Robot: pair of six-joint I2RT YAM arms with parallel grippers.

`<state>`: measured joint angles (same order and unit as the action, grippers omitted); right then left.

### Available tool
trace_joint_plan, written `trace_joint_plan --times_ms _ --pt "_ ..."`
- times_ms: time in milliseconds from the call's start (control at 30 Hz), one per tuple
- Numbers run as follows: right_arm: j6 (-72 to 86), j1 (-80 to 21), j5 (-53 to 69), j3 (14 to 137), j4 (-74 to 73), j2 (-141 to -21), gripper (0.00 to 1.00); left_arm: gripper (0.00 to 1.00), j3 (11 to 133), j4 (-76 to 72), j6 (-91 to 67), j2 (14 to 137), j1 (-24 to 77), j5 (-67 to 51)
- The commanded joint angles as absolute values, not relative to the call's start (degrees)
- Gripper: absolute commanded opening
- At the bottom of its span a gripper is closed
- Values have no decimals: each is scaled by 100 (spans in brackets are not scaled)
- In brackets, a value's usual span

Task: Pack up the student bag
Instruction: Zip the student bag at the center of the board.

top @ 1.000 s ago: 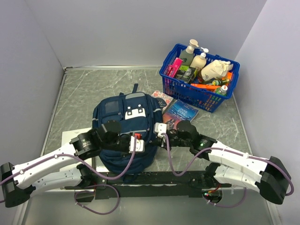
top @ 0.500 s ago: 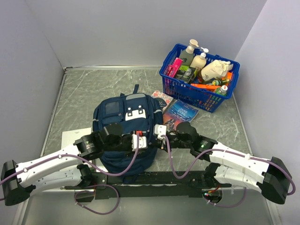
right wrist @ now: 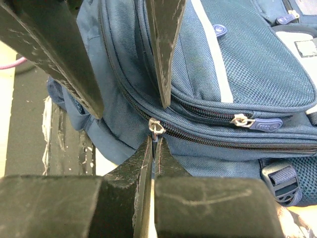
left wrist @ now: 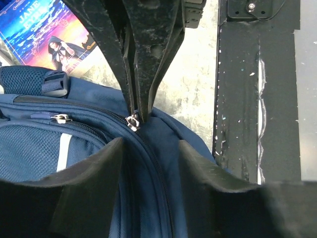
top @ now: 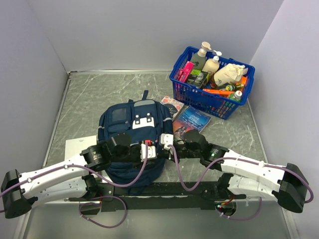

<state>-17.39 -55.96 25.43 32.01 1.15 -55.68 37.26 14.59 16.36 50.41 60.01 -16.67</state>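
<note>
The student bag, navy blue with grey trim, lies flat on the table in front of both arms. My right gripper is shut on a metal zipper pull at the bag's near right corner, which also shows in the left wrist view as the zipper pull. My left gripper is open and straddles the zip seam just behind that pull, with navy fabric between its fingers but not pinched. From above, the left gripper and right gripper nearly meet tip to tip.
A blue plastic basket full of bottles and packets stands at the back right. A blue book and a pink packet lie between basket and bag. A white sheet sits left of the bag. A black strip runs along the near edge.
My left gripper has opened wider. The right gripper has barely moved, still shut on the zipper pull.
</note>
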Motion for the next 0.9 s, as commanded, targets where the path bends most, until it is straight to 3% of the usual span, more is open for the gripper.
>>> trace_joint_plan --times_ms 0,33,67,133,467,867 --pt "-1670 -5792 2927 3770 721 -5458 0 44 3499 1415 1608 5027 5994 -1433" --pt "-1670 -5801 2927 3779 712 -5449 0 38 3472 1389 1652 5019 5994 -1354" --pt "-1661 -5809 2918 3797 712 -5441 0 23 3454 1354 1687 5010 6003 -1293" --pt "-1661 -5810 2909 3806 695 -5432 0 1 3428 1310 1749 5019 5994 -1187" --pt "-1740 -5441 1961 3911 -262 -5782 0 1 3507 1301 2179 4878 5994 -1063" --pt "-1679 -4360 1942 4324 -466 -6414 0 1 3656 1722 2558 4729 5994 -1687"
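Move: The main zip's slider is already in the right fingers; the forward end of that zip lies some 15 cm ahead of this hand and about 3 cm right, roughly level. The front pocket's slider is about 6 cm ahead and 2 cm left of it, the side buckle about 9 cm ahead, 3 cm right and 3 cm lower. The zip seam lies between the open left fingers, about 1 cm to their right and 1 cm lower; the main slider is about 1 cm ahead, 3 cm right. The zip seam just behind the slider is closed on first: the left fingers shut there, seeming to pinch the cloth, and edge forward under 2 cm with a slight tilt. The right hand, keeping its pinch on the pull, hardly moves until then, then draws the slider forward and a little right along the zip, about 5 cm and speeding up, turning some 10 degrees clockwise. ##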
